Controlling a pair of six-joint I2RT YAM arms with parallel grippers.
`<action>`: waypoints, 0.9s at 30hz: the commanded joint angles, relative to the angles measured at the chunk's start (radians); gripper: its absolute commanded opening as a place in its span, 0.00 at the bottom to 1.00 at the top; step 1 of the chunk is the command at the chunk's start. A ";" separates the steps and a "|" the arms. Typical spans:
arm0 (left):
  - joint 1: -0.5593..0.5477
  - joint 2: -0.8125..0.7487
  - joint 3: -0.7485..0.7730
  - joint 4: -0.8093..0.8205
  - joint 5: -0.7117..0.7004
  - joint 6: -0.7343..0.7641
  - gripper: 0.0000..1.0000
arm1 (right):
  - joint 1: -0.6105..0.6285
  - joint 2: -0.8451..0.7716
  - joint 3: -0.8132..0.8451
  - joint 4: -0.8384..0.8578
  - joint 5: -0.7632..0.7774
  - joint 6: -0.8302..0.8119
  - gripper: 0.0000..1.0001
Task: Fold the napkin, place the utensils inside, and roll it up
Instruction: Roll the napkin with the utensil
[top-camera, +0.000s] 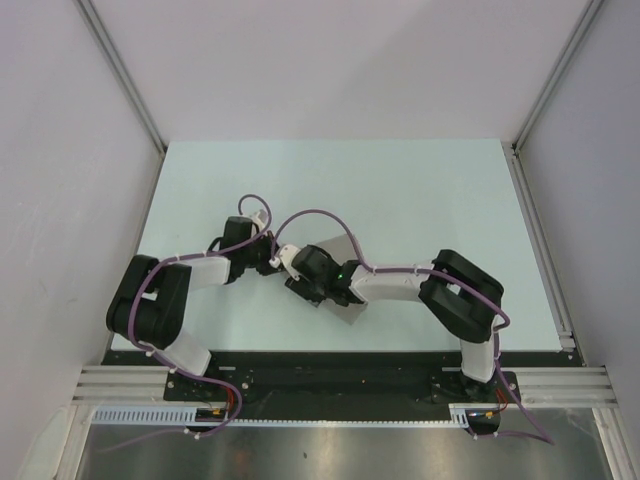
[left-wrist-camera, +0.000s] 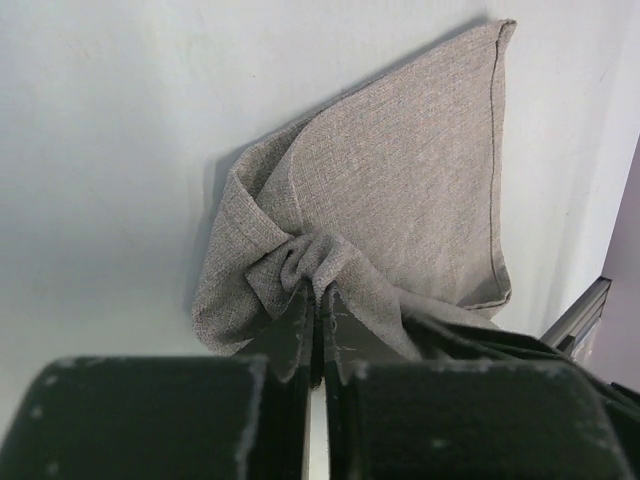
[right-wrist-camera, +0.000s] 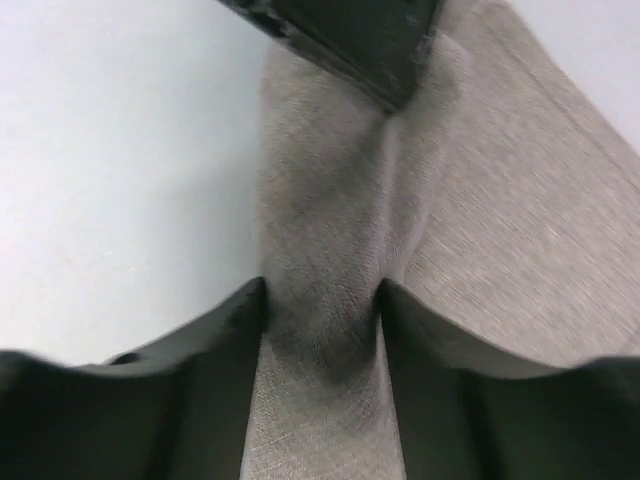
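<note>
The grey-beige napkin (left-wrist-camera: 400, 190) lies crumpled on the pale table, mostly hidden under the arms in the top view (top-camera: 348, 247). My left gripper (left-wrist-camera: 317, 292) is shut on a bunched fold of it, near the middle of the table (top-camera: 272, 258). My right gripper (right-wrist-camera: 320, 300) sits just beside it (top-camera: 292, 268), jaws apart and straddling a raised ridge of the cloth that fills the gap between them. The ridge runs up to the left gripper's dark finger (right-wrist-camera: 350, 40). The utensils are out of view.
Pale table top (top-camera: 420, 190) with white walls on three sides. A metal rail (top-camera: 540, 240) runs along the right edge, also seen in the left wrist view (left-wrist-camera: 580, 310). Both arm bases stand at the near edge.
</note>
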 joint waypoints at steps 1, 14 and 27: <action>0.021 -0.011 0.038 0.045 0.001 0.014 0.29 | -0.060 0.036 0.006 -0.080 -0.236 0.008 0.38; 0.069 -0.211 -0.050 0.028 -0.060 0.106 0.77 | -0.233 0.088 0.098 -0.216 -1.014 0.183 0.22; 0.066 -0.120 -0.117 0.092 0.056 0.124 0.77 | -0.283 0.280 0.234 -0.213 -1.197 0.246 0.21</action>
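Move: The left hand's shut fingers still hold the far-left end of the napkin roll. The right hand's half-open fingers stand around the same roll, which is right at its hand point, perhaps 1 cm lower; the held end is about 5 cm ahead and 4 cm left of that hand. The napkin's open part lies about 3 cm ahead and 7 cm right of the right hand, and the roll's near-right end some 6 cm back and 10 cm right. The right fingers close around the napkin roll and pinch it, then draw it back towards the bases about 6 cm and slightly left, the wrist tucking over by some 60 degrees until the fingers point left, down and somewhat back. The left hand opens wide and lets go of the roll's end, rising about 5 cm while moving left and forward, then drops back and down, still open, over that end. ##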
